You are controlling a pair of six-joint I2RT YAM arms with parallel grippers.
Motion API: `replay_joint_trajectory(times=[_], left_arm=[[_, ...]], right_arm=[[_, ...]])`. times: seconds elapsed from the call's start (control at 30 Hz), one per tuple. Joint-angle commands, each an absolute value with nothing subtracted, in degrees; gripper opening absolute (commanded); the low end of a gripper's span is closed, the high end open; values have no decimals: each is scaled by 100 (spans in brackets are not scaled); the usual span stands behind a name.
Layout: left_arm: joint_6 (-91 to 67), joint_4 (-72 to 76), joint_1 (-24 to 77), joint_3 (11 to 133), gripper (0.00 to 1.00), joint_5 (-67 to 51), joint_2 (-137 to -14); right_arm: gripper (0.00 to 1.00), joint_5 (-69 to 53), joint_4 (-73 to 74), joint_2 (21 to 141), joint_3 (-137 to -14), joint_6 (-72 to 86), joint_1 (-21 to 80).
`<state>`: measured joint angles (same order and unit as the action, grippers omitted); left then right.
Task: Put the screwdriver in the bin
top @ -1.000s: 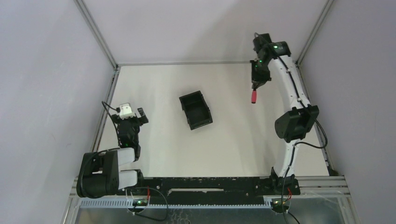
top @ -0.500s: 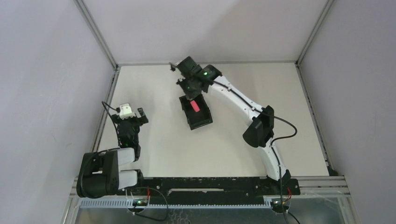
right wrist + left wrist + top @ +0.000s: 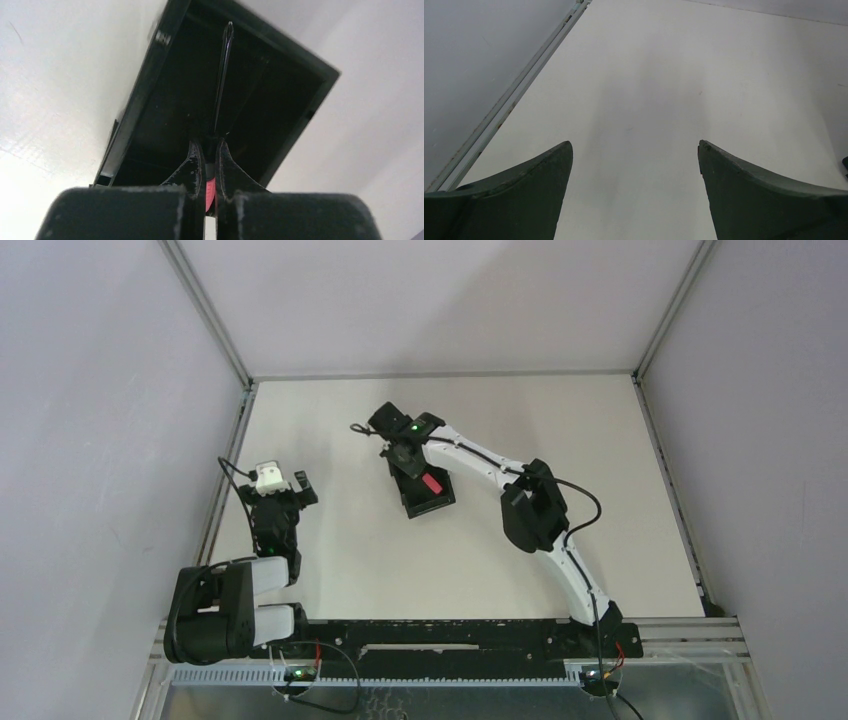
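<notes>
The black bin (image 3: 432, 506) stands mid-table. My right gripper (image 3: 418, 466) hangs over it, shut on the screwdriver (image 3: 433, 483), whose red handle shows above the bin's inside. In the right wrist view the red handle (image 3: 210, 186) is pinched between the fingers of the right gripper (image 3: 207, 144). Its thin black shaft (image 3: 223, 75) points forward over the dark inside of the bin (image 3: 137, 107). My left gripper (image 3: 276, 491) rests at the left of the table, far from the bin. The left gripper (image 3: 635, 150) stands open over bare table with nothing between its fingers.
Metal frame rails (image 3: 226, 465) run along the table's left, back and right edges, with grey walls behind them. The right arm's elbow (image 3: 532, 508) stretches across the table to the right of the bin.
My right arm has swung from the back right corner leftward to the bin, carrying the screwdriver, and has drawn in closer over the bin. The left arm has not moved.
</notes>
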<state>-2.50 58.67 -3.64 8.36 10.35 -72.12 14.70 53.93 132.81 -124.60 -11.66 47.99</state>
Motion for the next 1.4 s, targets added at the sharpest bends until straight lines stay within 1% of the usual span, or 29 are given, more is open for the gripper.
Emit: replay_joint_trajectory(times=[0.0, 0.03, 0.07, 0.1, 0.13, 0.17, 0.23, 0.43, 0.47, 0.5, 0.53, 0.57, 0.6, 0.8, 1.03, 1.17, 1.3, 1.37], left_arm=[[-147, 6064, -334, 1103, 100, 1048, -7215], [-149, 6064, -334, 1099, 100, 1049, -7216], [-149, 6064, -336, 1106, 100, 1050, -7216], [-149, 6064, -334, 1103, 100, 1046, -7214], [-148, 6064, -338, 1099, 100, 1046, -7216], [-149, 6069, -339, 1099, 100, 1052, -7210], [-149, 6069, -335, 1101, 100, 1055, -7214], [-149, 6060, -335, 1101, 100, 1049, -7215], [-149, 6064, -334, 1103, 100, 1051, -7208], [-149, 6064, -338, 1101, 100, 1054, -7213], [-149, 6066, -339, 1099, 100, 1047, -7210], [-149, 6065, -338, 1101, 100, 1052, -7214], [-149, 6064, -334, 1101, 100, 1051, -7210], [-149, 6069, -334, 1100, 100, 1052, -7214], [-151, 6065, -334, 1100, 100, 1048, -7209], [-149, 6070, -336, 1103, 100, 1047, -7215], [-143, 6064, -334, 1104, 100, 1049, -7212], [-148, 6066, -332, 1099, 100, 1049, -7216]], right_arm=[[1, 1509, 5083, 13192, -12179, -1139, 4793], [7, 1538, 5102, 13199, -12154, -1109, 4793], [16, 1560, 5118, 13193, -12143, -1090, 4797], [30, 1564, 5130, 13173, -12139, -1068, 4797], [38, 1575, 5128, 13148, -12145, -1033, 4799], [44, 1592, 5125, 13108, -12153, -1007, 4799], [47, 1613, 5108, 12980, -12183, -936, 4800], [48, 1651, 4909, 12226, -12197, -694, 4803], [51, 1685, 4853, 12058, -12152, -659, 4799], [55, 1733, 4741, 11865, -12076, -637, 4792], [68, 1779, 4637, 11676, -11950, -619, 4790], [92, 1878, 4459, 11448, -11784, -586, 4787], [99, 1937, 4261, 11214, -11529, -545, 4789], [100, 1546, 2955, 9632, -9781, -471, 4720], [100, 668, 1567, 7817, -7179, 401, 4213], [100, 689, 1078, 6913, -5865, 935, 3850], [100, 843, 690, 5927, -4589, 1152, 3520], [100, 1109, 620, 5359, -4056, 1265, 3380]])
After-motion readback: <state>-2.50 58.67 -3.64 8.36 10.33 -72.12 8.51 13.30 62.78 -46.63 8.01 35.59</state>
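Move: Inside the bin's opening, the right fingers grip the screwdriver by its neck, the red handle trailing back and to the right. The bin's middle lies about 1 cm ahead of the right hand, level with it sideways and some 6 cm below. From the idle left hand, the bin is about 6 cm farther out, 30 cm to the right and 7 cm below. Nothing else stands nearby. Sinking about 2 cm into the bin, the right hand opens its fingers halfway and lets go of the screwdriver. It then climbs some 20 cm, opening fully, and swings back and to the right away from the bin, coming down again by about 10 cm as its fingers tip up towards forward-left and the wrist turns clockwise. ##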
